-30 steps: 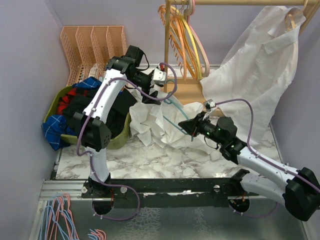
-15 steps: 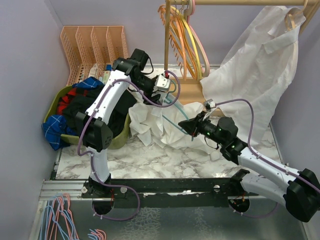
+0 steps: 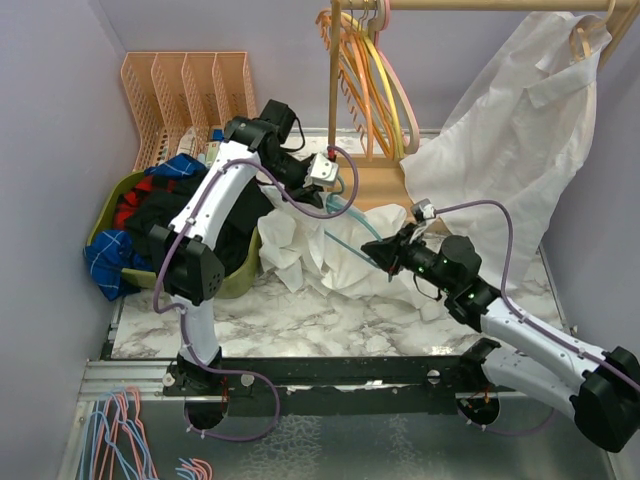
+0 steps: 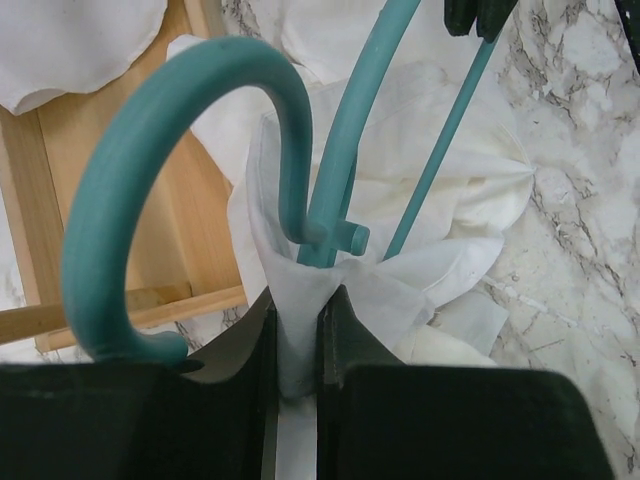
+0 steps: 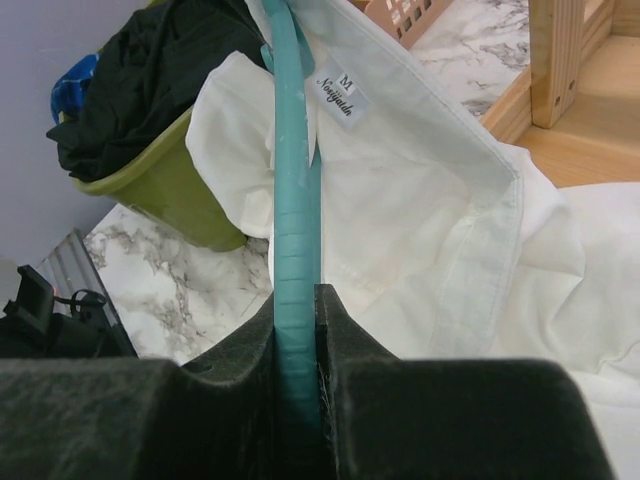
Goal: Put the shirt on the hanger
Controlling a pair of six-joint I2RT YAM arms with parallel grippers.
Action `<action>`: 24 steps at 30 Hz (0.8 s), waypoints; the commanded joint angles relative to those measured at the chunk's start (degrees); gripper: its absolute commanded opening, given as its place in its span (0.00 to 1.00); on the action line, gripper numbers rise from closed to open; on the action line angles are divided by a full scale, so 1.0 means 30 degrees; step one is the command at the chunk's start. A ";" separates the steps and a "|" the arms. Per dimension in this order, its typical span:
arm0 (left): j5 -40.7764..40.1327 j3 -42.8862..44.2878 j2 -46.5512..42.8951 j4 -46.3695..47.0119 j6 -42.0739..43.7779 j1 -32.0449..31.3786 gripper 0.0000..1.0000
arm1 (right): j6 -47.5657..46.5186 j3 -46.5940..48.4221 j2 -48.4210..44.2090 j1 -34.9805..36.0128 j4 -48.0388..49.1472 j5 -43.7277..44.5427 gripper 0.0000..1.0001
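The white shirt (image 3: 310, 245) lies crumpled on the marble table with the teal hanger (image 3: 347, 212) partly inside it. In the left wrist view my left gripper (image 4: 298, 330) is shut on a fold of shirt fabric (image 4: 300, 300) right below the hanger's curved hook (image 4: 110, 200). From above, the left gripper (image 3: 322, 172) sits at the shirt's far edge. My right gripper (image 3: 385, 252) comes in from the right; its wrist view shows the right gripper (image 5: 297, 310) shut on a teal hanger arm (image 5: 295, 180) that runs into the collar by the size label (image 5: 338, 95).
A green basket (image 3: 240, 283) of dark clothes stands left of the shirt. An orange rack (image 3: 190, 85) is at the back left. A wooden stand (image 3: 375, 185) holds coloured hangers (image 3: 365, 70). Another white shirt (image 3: 520, 130) hangs at the right.
My left gripper has stayed by the hanger's hook and closed on the shirt fabric. The right gripper has kept its hold on the hanger and shifted slightly.
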 commanded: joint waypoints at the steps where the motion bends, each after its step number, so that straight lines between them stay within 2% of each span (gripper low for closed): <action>1: 0.1128 -0.2270 -0.2512 0.2767 -0.4158 -0.0605 0.00 | 0.1106 0.0453 -0.1388 0.0251 0.2915 0.0360 0.02; 2: 0.1312 -0.3315 -0.3356 0.3928 -0.4881 -0.0619 0.00 | 0.1119 0.0576 -0.1558 0.0258 0.2761 0.0499 0.11; 4: 0.1433 -0.5390 -0.5173 0.6457 -0.6602 -0.0668 0.00 | 0.0845 0.1084 -0.1984 0.0259 0.1923 0.0884 0.52; 5: 0.1317 -0.6269 -0.6055 0.7594 -0.7259 -0.0707 0.00 | 0.0504 0.1468 -0.2368 0.0259 0.1187 0.1206 0.67; 6: 0.1113 -0.6902 -0.6681 0.8417 -0.7785 -0.0734 0.00 | 0.0169 0.1850 -0.2772 0.0274 0.0279 0.1663 0.87; 7: 0.1028 -0.7275 -0.7232 0.9121 -0.8388 -0.0712 0.00 | -0.0188 0.2139 -0.3371 0.0261 -0.0688 0.2343 0.99; 10: 0.1072 -0.6870 -0.7646 0.8061 -0.8183 -0.0590 0.00 | -0.0270 0.2119 -0.5385 0.0259 -0.2566 0.4810 0.99; 13: 0.0971 -0.6074 -0.7509 0.6427 -0.7542 -0.0587 0.00 | -0.0090 0.1801 -0.7008 0.0259 -0.3894 0.5697 0.99; 16: 0.0302 -0.5757 -0.7631 0.6480 -0.8242 -0.0594 0.00 | 0.0712 0.1439 -0.9130 0.0259 -0.6579 0.6418 0.99; 20: -0.0070 -0.5277 -0.7984 0.7153 -1.0277 -0.0593 0.00 | 0.2855 -0.0864 -1.5167 0.0259 -0.9470 0.6988 0.99; 22: 0.0706 -0.5039 -0.8345 0.6601 -1.0256 -0.0606 0.00 | 0.4043 -0.1855 -1.7741 0.0259 -1.0951 0.7058 0.97; 24: 0.1841 -0.5295 -0.8959 0.5939 -0.9474 -0.0588 0.00 | 0.4025 -0.1500 -1.6378 0.0258 -1.1788 0.5936 0.94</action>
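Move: The teal hanger stretches between the hands: its middle sits about 6 cm back and 7 cm right of the left hand, which also has the shirt's collar, and about 7 cm ahead and 7 cm left of the right hand, which has its far end. The shirt's crumpled body lies roughly 17 cm below the left hand, 5 cm back and 6 cm right. The rack's wooden tray lies some 19 cm ahead of the right hand, straight out, and 17 cm lower. The right fingers spring wide open and let go of the hanger's end; that hand rises about 12 cm, then swings right and back, sinking a little, while its wrist turns clockwise and tips up. The left keeps its pinch on the collar at the hanger's neck, drawing back and lifting some 7 cm with a slight counter-clockwise turn. ##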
